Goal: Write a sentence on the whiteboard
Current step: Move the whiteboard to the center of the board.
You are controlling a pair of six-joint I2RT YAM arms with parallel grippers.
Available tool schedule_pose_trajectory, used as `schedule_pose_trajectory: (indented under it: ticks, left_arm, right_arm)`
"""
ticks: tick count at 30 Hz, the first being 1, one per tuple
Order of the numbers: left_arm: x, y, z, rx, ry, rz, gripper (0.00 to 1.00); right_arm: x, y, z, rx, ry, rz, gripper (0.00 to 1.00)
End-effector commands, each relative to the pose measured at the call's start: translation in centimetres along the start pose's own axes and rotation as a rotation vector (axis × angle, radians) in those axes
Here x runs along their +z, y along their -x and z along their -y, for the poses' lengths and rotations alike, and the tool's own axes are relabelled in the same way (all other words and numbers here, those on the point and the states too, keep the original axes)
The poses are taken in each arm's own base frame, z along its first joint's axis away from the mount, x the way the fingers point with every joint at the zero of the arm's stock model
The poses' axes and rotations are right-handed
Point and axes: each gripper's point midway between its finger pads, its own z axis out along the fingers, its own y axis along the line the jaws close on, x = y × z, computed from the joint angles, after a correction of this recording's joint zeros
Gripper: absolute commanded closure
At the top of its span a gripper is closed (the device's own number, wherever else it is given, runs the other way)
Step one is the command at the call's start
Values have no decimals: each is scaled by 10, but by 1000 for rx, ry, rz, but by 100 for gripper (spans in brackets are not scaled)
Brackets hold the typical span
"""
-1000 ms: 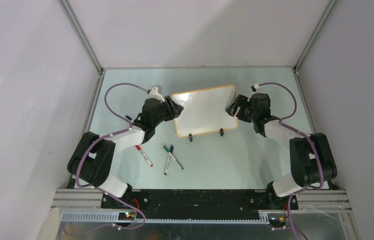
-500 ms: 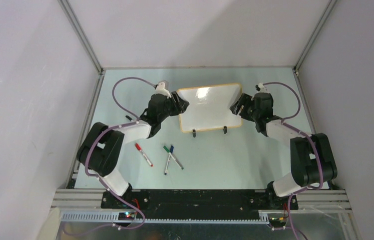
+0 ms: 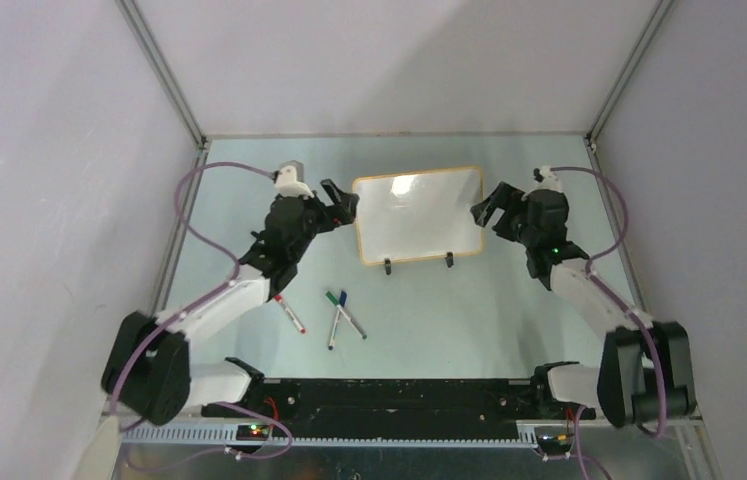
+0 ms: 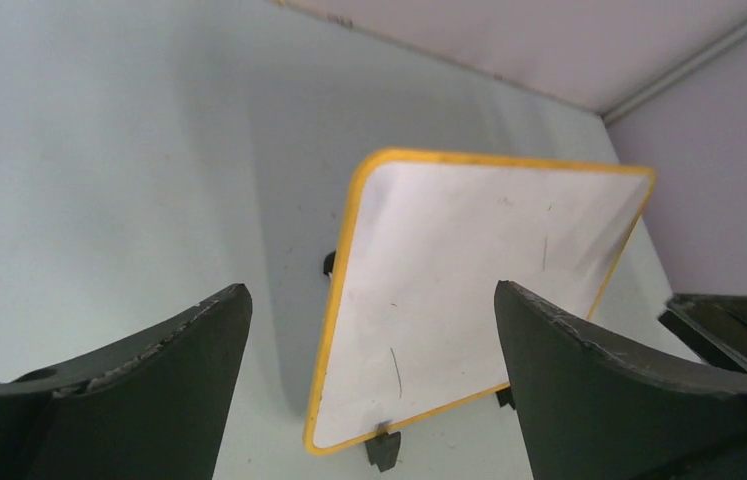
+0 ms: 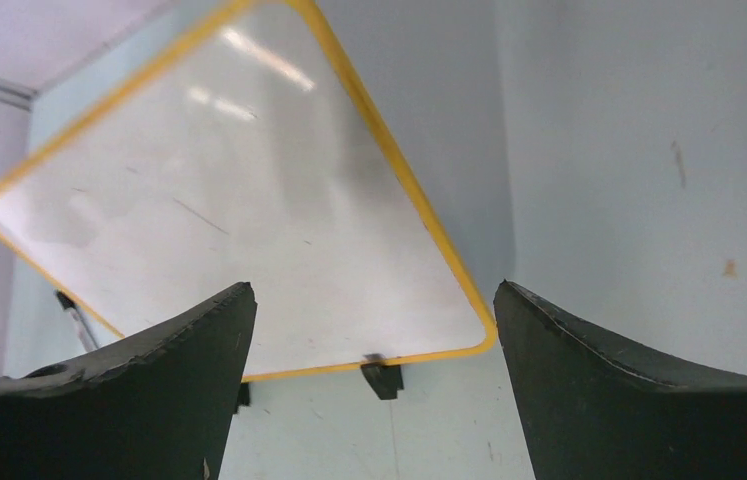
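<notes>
The whiteboard point(image 3: 417, 212) stands on its two black clip feet at the middle back of the table, its face tilted up. Its white face carries only faint grey streaks, and no sentence shows on it. My left gripper point(image 3: 342, 203) hangs open just left of the board's left edge, apart from it. My right gripper point(image 3: 487, 208) hangs open just off the right edge, also apart. In the left wrist view the whiteboard point(image 4: 469, 270) sits beyond the open left gripper point(image 4: 371, 290). The right wrist view has the whiteboard point(image 5: 239, 220) beyond the open right gripper point(image 5: 374, 288).
A red marker point(image 3: 288, 311) lies on the table in front of the board to the left. A green marker point(image 3: 347, 317) and a blue marker point(image 3: 335, 322) lie crossed beside it. Grey walls enclose the table on three sides.
Both grippers, which were closed on the board's side edges, have opened and drawn outward. The board now stands squarer and free. Both arms have drawn back from the board.
</notes>
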Motion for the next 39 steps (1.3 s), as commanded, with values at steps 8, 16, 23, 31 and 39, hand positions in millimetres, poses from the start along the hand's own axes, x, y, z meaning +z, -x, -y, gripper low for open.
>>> schedule_pose_trajectory:
  ticks: [8, 16, 23, 31, 39]
  left_arm:
    - [-95, 46, -89, -158, 525, 221, 1]
    - [-153, 27, -147, -361, 931, 219, 7]
    - [-156, 0, -151, -383, 1023, 73, 15]
    - [-148, -51, -184, -552, 1010, -28, 22]
    - [-140, -83, -194, -557, 1068, -176, 31]
  right_arm:
    - [-66, 45, -58, -157, 108, 155, 7]
    - [-63, 34, -84, -206, 144, 125, 8]
    - [-64, 32, -90, -206, 158, 119, 8]
    - [-67, 33, -96, -196, 179, 129, 9]
    - [-64, 33, -98, -190, 183, 131, 9]
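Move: The red marker lies about 18 cm back, 14 cm to the left and 19 cm below the left hand; the black marker lies some 15 cm farther out from it and 4 cm more to the left. The green marker is about 19 cm back of the left hand, 1 cm left. The whiteboard's middle is roughly 3 cm ahead and 18 cm right of that hand. From the right hand, the board is about 2 cm ahead and 15 cm left, the red marker 18 cm back and 44 cm left. Swinging left and back from beside the whiteboard, the left hand first lifts about 5 cm, then sinks steeply towards the red marker's capped end, some 18 cm left in all, turning about 55 degrees counter-clockwise, tipping down and partly closing its fingers. The right hand, still open, rises about 7 cm, draws back, shifts 5 cm left to the board's right edge and waits. ##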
